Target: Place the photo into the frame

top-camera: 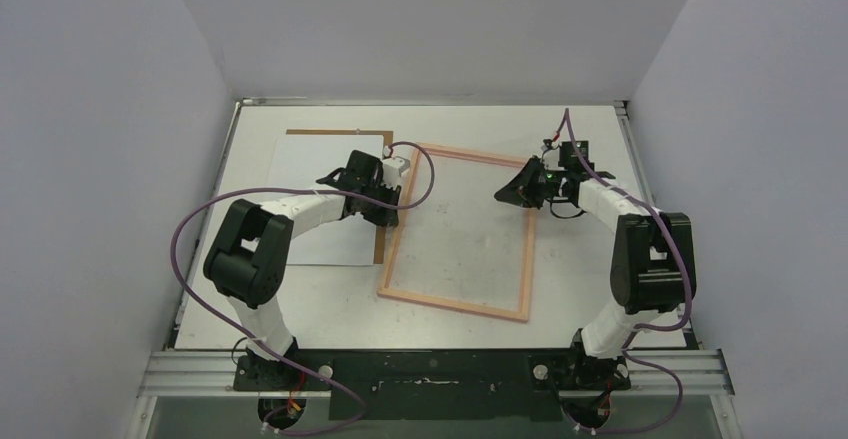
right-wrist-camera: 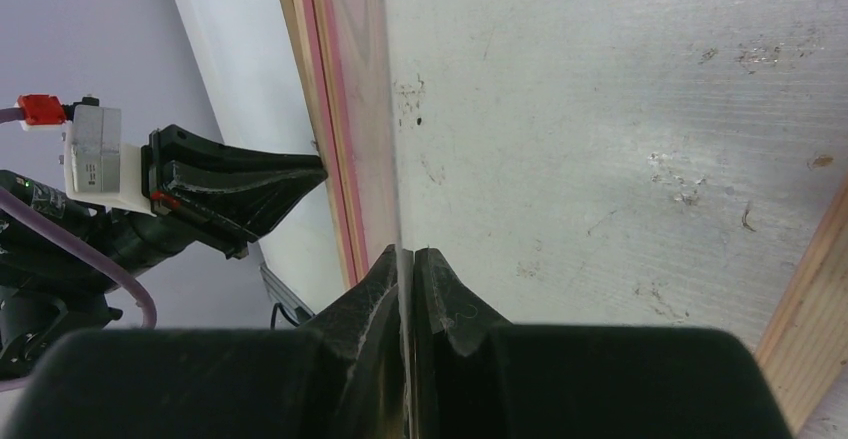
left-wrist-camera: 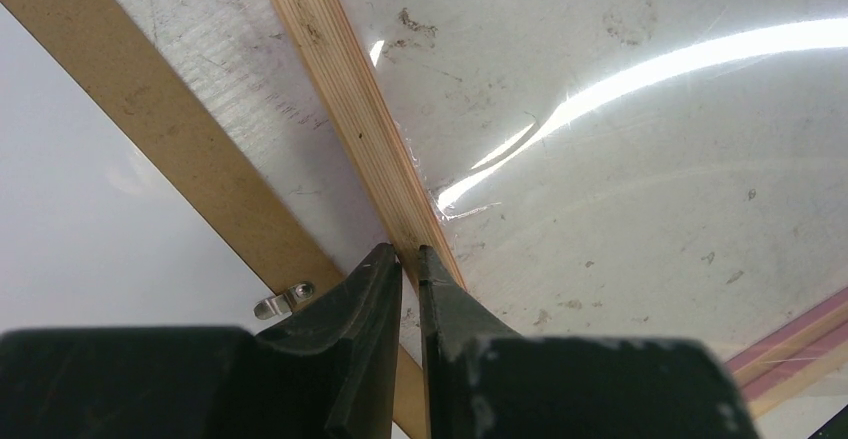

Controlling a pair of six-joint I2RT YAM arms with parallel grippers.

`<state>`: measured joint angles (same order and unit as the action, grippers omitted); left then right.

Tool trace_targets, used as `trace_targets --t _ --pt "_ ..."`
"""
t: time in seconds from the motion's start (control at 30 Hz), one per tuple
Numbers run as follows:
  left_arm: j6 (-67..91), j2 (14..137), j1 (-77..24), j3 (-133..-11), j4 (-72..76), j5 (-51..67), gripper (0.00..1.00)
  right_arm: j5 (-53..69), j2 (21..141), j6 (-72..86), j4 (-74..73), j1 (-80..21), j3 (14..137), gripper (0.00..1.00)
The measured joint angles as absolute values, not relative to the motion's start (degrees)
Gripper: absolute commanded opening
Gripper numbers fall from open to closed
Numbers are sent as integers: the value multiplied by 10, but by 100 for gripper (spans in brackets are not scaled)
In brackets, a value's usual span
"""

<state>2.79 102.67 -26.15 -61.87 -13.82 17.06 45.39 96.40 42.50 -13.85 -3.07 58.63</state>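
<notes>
The frame (top-camera: 455,306), a pink wood border round a clear pane, lies mid-table. My left gripper (top-camera: 392,214) is at its left rail, and in the left wrist view the gripper (left-wrist-camera: 405,251) is closed to a narrow gap over that rail (left-wrist-camera: 340,89). My right gripper (top-camera: 502,196) is at the frame's right side. In the right wrist view that gripper (right-wrist-camera: 407,251) is shut on a thin clear sheet seen edge-on, apparently the pane. The photo (top-camera: 320,199) lies white side up, left of the frame, and its white face (left-wrist-camera: 80,209) shows in the left wrist view.
A brown backing panel (top-camera: 380,249) lies under the photo, its edge (left-wrist-camera: 180,159) running beside the frame rail with a small metal clip (left-wrist-camera: 285,299) on it. Grey walls close in the table on the left, right and far sides. The left gripper (right-wrist-camera: 318,164) shows across the frame.
</notes>
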Motion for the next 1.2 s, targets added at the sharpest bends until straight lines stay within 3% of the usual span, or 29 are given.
trace_targets --t 1.2 --pt "38 1027 -262 -617 -139 178 9 420 973 386 -153 -13 527 5"
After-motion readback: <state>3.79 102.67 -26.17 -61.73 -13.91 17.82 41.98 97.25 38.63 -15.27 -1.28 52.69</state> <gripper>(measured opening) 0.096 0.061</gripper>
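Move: The right hand holds the clear sheet's loose edge about 9 cm above the frame; the frame's right rail, towards which it is heading, has its middle about 10 cm to the right, 5 cm back. The far rail lies some 13 cm ahead and 1 cm left, the left rail about 18 cm left and 1 cm back. The left hand is on the left rail's middle, just 1 cm to its right; from there the right rail is roughly 29 cm right and 4 cm back. Still pinching the edge of the clear sheet, the right hand takes it down by nearly 5 cm, drawing it back about 2.5 cm and right about 2 cm towards the right rail, with a slight wrist tilt of some 5 degrees and the fingers kept shut. The left hand keeps its hold on the left rail and stays in place. ##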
